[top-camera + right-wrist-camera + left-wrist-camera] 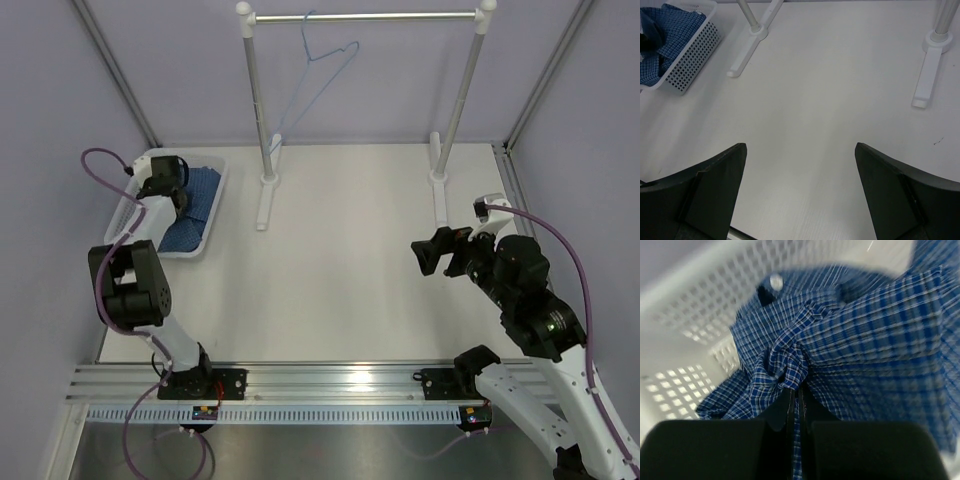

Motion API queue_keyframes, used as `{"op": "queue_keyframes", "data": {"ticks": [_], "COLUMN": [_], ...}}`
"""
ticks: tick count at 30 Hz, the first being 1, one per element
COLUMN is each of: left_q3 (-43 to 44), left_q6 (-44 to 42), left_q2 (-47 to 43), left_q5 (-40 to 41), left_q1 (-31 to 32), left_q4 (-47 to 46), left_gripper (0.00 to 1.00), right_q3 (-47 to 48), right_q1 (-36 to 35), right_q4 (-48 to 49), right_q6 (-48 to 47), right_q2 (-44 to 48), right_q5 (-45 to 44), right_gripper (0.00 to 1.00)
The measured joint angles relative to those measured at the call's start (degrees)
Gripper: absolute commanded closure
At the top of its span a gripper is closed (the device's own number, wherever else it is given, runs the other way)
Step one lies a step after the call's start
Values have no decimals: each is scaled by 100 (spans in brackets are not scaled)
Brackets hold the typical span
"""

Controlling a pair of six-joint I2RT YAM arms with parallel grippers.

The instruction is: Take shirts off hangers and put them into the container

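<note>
The blue checked shirt [203, 196] lies crumpled inside the white mesh container [185, 253] at the table's far left. My left gripper [172, 200] reaches down into the container. In the left wrist view this gripper [796, 390] is shut on a bunched fold of the shirt [865, 340], with a strip of cloth pinched between the jaws and the container's wall [710, 295] behind. The light-blue wire hanger [322, 72] hangs bare on the rail. My right gripper [432, 255] hovers open over the right of the table, nothing between its fingers [715, 190].
The white-and-metal clothes rail [370, 16] spans the back, its two feet [747, 47] [927, 85] standing on the table. The right wrist view also shows the container [690, 55] with the shirt [670, 25] at far left. Frame posts edge the table.
</note>
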State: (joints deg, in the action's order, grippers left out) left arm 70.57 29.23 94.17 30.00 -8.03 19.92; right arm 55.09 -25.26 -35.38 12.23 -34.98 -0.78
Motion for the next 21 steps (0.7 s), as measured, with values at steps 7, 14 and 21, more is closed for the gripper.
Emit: {"op": "queue_keyframes", "data": {"ticks": [7,14,21], "left_q3": [310,398,754], "left_q6": [70,-15,-345], "left_q2": [1303,1060,-807], "left_q5": [-546,-1027,-1353], "left_q1": [-177,-407,-437], "left_q4": [750,1021,1447], "left_gripper": [100,64,5], "right_q3": [79,203,549], "right_q1": [0,0,0], "right_q4": [-96,-197,-385], "right_q6": [17,44,-15], "right_q2": [138,306,354], "right_q5": [-11,-59,-210], "right_gripper": [1,0,0]}}
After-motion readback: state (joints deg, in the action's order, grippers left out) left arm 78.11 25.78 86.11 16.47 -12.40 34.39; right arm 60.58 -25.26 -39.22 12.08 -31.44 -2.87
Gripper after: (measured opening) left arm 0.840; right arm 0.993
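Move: Over the container, the left hand has a bunch of the blue shirt at its shut fingertips; the container's middle lies about 3 cm back, neither left nor right, and some 9 cm down. The shirt's main heap is roughly 4 cm back, 4 cm right and 8 cm below, and the rack's left foot 23 cm right, 2 cm farther out, 13 cm below. From the right hand the container is about 15 cm ahead, 54 cm left and 26 cm down. Pushing the bunched shirt down into the container, the left hand sinks about 10 cm, fingers tipping some 15 degrees further downward, then opens wide to let go as it climbs back out roughly 16 cm, away from the shirt, easing slightly back. The empty right hand rises about 4 cm and draws back a little, still open. ##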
